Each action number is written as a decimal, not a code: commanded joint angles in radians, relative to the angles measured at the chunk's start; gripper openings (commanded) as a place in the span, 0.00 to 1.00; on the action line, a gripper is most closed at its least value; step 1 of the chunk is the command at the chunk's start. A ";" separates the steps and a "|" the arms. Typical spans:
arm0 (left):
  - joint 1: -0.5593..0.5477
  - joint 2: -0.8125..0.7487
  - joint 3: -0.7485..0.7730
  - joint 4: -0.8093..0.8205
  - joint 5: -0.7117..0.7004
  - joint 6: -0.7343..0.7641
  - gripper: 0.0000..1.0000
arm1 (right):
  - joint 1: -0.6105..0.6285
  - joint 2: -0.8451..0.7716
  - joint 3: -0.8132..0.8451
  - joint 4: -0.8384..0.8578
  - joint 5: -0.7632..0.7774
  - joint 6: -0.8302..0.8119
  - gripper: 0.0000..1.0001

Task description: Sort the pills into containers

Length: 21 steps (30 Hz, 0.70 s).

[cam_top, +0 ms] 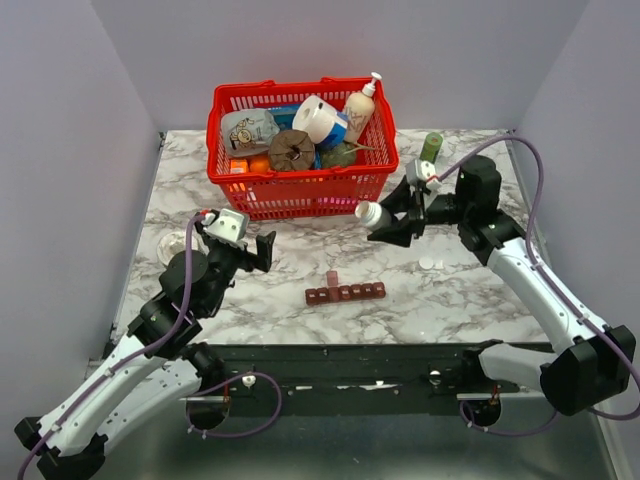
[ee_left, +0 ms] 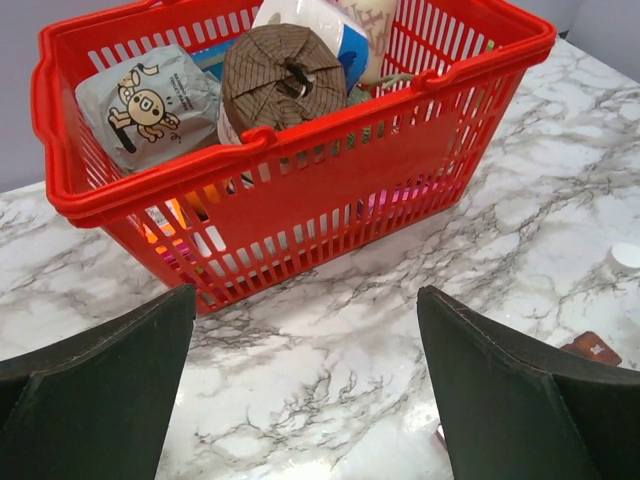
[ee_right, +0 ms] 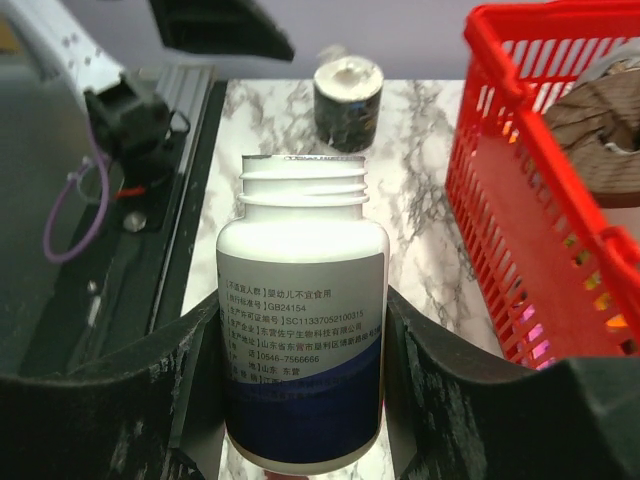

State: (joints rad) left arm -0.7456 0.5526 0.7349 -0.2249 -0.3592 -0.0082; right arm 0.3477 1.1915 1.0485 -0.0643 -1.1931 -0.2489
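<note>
The containers [cam_top: 345, 293], a dark red-brown strip of small compartments, lie mid-table with one lid [cam_top: 331, 277] standing up; one end [ee_left: 590, 347] shows in the left wrist view. My right gripper [cam_top: 397, 215] [ee_right: 302, 300] is shut on a white pill bottle [cam_top: 372, 213] [ee_right: 302, 330], held roughly upright above the table by the basket's front right corner. The bottle's threaded neck has no cap. My left gripper [cam_top: 266, 247] [ee_left: 305, 295] hangs open and empty over bare marble, left of the strip. Two small white round pieces [cam_top: 430, 263] lie right of the strip; I cannot tell pill from cap.
A red mesh basket [cam_top: 300, 190] [ee_left: 330, 190] [ee_right: 520, 200] full of goods stands at the back centre. A small green bottle [cam_top: 431, 146] is at the back right, a clear dish [cam_top: 172, 243] at the left edge. A white disc [ee_left: 625, 257] lies on the marble.
</note>
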 commanded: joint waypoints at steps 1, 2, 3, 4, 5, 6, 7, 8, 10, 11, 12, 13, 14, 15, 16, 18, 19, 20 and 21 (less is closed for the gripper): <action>0.005 -0.039 -0.072 0.079 -0.035 0.083 0.99 | 0.011 -0.004 -0.103 -0.094 -0.096 -0.300 0.16; 0.005 -0.042 -0.087 0.078 -0.038 0.086 0.99 | 0.017 0.003 -0.116 -0.110 -0.083 -0.334 0.16; 0.005 -0.042 -0.095 0.078 -0.041 0.089 0.99 | 0.019 0.013 -0.123 -0.167 -0.073 -0.416 0.16; 0.005 -0.043 -0.101 0.078 -0.043 0.096 0.99 | 0.022 0.038 -0.133 -0.201 -0.047 -0.456 0.16; 0.005 -0.045 -0.120 0.081 -0.046 0.099 0.99 | 0.028 0.051 -0.136 -0.231 -0.036 -0.495 0.16; 0.003 -0.045 -0.129 0.087 -0.049 0.100 0.99 | 0.033 0.062 -0.145 -0.265 -0.022 -0.545 0.16; 0.005 -0.048 -0.141 0.100 -0.052 0.102 0.99 | 0.033 0.069 -0.157 -0.266 -0.008 -0.553 0.16; 0.005 -0.051 -0.164 0.108 -0.063 0.100 0.99 | 0.037 0.080 -0.188 -0.264 0.012 -0.562 0.16; 0.005 -0.056 -0.187 0.143 -0.076 0.105 0.99 | 0.056 0.094 -0.212 -0.258 0.056 -0.586 0.16; 0.005 -0.059 -0.212 0.154 -0.084 0.109 0.99 | 0.079 0.109 -0.229 -0.255 0.113 -0.586 0.15; 0.005 -0.060 -0.221 0.165 -0.098 0.111 0.99 | 0.086 0.114 -0.235 -0.252 0.128 -0.583 0.15; 0.006 -0.060 -0.229 0.177 -0.101 0.114 0.99 | 0.096 0.121 -0.242 -0.249 0.141 -0.579 0.15; 0.006 -0.057 -0.239 0.182 -0.103 0.122 0.99 | 0.117 0.128 -0.245 -0.244 0.168 -0.573 0.15; 0.006 -0.054 -0.241 0.180 -0.109 0.123 0.99 | 0.128 0.137 -0.239 -0.249 0.182 -0.558 0.15; 0.006 -0.053 -0.244 0.179 -0.116 0.125 0.99 | 0.138 0.138 -0.239 -0.247 0.199 -0.556 0.15; 0.006 -0.049 -0.247 0.174 -0.136 0.139 0.99 | 0.171 0.157 -0.225 -0.255 0.253 -0.544 0.15; 0.006 -0.051 -0.246 0.171 -0.156 0.142 0.99 | 0.180 0.164 -0.217 -0.267 0.269 -0.544 0.15; 0.006 -0.060 -0.246 0.168 -0.164 0.143 0.99 | 0.191 0.174 -0.209 -0.278 0.292 -0.543 0.15; 0.006 -0.065 -0.247 0.168 -0.172 0.143 0.99 | 0.197 0.178 -0.203 -0.295 0.305 -0.543 0.15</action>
State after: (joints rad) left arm -0.7452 0.5068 0.4931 -0.0910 -0.4500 0.1070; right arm 0.5117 1.3426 0.8104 -0.3168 -0.9928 -0.7677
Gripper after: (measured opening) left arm 0.987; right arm 0.602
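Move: The open white bottle is already in the right fingers; the brown pill organizer it is taken to lies about 29 cm below that hand, some 6 cm to its left and 3 cm back. Its raised lid stands about 9 cm left and level fore and aft; two white discs lie roughly 14 cm right and 4 cm ahead. The basket's middle is 28 cm ahead, 17 cm left. From the empty left hand the organizer is 20 cm right, 3 cm back and 29 cm down. The white bottle, still gripped in the right hand, is lowered quickly by about 18 cm towards the pill organizer, drifting slightly back, while the wrist tips the fingers and the bottle's mouth some 20 degrees downward on the left side. The descent eases at the end, short of the organizer. The left hand, wide open and empty, sinks about 7 cm, then levels off. ##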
